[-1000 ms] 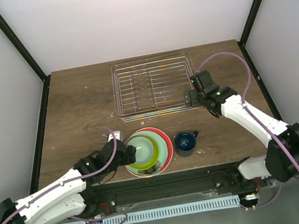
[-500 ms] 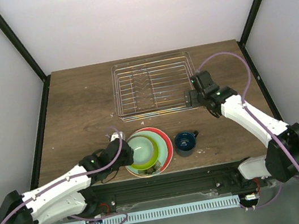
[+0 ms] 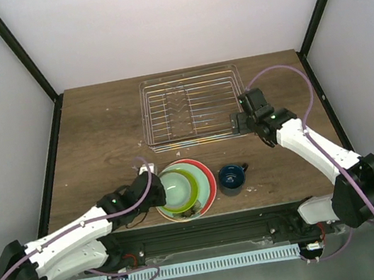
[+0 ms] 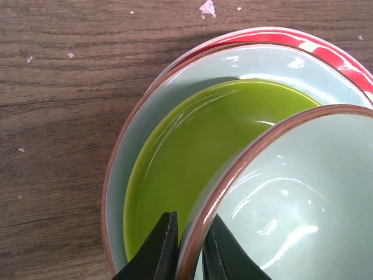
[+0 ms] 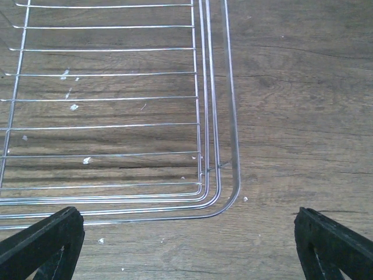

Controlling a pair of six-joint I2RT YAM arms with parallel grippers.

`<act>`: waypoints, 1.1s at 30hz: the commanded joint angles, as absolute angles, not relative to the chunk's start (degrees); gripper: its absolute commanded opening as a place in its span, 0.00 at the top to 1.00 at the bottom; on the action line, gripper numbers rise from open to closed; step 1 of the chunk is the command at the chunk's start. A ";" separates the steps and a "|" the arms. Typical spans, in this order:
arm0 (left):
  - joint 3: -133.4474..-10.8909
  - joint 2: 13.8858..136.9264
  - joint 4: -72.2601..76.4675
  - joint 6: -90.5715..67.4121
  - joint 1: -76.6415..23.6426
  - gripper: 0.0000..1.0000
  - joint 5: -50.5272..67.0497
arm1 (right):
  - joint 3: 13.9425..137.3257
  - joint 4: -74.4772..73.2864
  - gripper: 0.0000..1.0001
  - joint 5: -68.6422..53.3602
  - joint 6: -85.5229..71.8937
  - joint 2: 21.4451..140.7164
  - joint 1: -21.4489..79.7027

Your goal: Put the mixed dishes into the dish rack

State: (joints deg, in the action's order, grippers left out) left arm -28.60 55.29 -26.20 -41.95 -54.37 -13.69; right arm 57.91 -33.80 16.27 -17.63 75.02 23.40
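Note:
The dishes sit stacked at the table's near edge. A pale mint-green bowl (image 3: 177, 187) (image 4: 303, 192) rests on a lime-green plate (image 3: 197, 190) (image 4: 186, 151), and a red plate (image 3: 207, 172) (image 4: 291, 39) lies lower in the stack. My left gripper (image 3: 159, 193) (image 4: 192, 224) is shut on the bowl's brown left rim, one finger inside and one outside. A small dark-blue mug (image 3: 231, 177) stands right of the stack. The wire dish rack (image 3: 192, 107) (image 5: 217, 116) lies at the back, with nothing in it. My right gripper (image 3: 240, 122) (image 5: 186, 233) hangs open over its near right corner.
Between the lime plate and the red one lies a pale plate with a brown rim (image 4: 131, 151). Black frame posts (image 3: 17, 50) rise at both back corners of the wooden table (image 3: 101, 140). White crumbs speckle the wood around the rack.
My left gripper has slid a little right onto the bowl's rim and closed on it. The right arm has not moved.

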 commanded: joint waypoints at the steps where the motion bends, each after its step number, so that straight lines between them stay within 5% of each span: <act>1: -30.16 50.99 -24.63 -41.86 -54.49 1.00 -12.25 | 56.97 -31.78 0.00 12.34 -16.77 73.64 23.73; 12: -27.26 45.51 -4.26 -41.93 -46.65 1.00 8.60 | 49.18 -17.02 0.00 -21.04 -13.48 64.42 23.26; 26: -38.56 70.17 29.63 -47.89 -25.54 1.00 42.04 | 35.90 3.60 0.00 -47.94 -16.01 55.12 16.46; 33: -37.81 76.29 53.17 -59.88 -23.29 1.00 51.67 | 25.15 30.29 0.00 -61.85 -26.23 55.40 13.94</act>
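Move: My left hand already pinches the pale green bowl by its left rim; the dish rack's middle lies about 32 cm ahead of this hand, 14 cm to its right and a few cm lower. The lime bowl is about 3 cm ahead, 4 cm right and 5 cm below, the mug 3 cm ahead and 22 cm right. From my open right hand, the pale bowl is some 14 cm back, 28 cm left and 11 cm down, the mug 12 cm back, 10 cm left and 13 cm down. Keeping my pinch on the rim, I lift the pale bowl off the stack with my left hand, about 16 cm up, then also carry it some 12 cm forward and a bit right towards the rack, rolling the wrist about 50 degrees so the fingers swing from down to rightward. My right hand, still wide open, comes about 10 cm left and 9 cm back, rising 6 cm and swinging its fingers leftward, towards that bowl. ##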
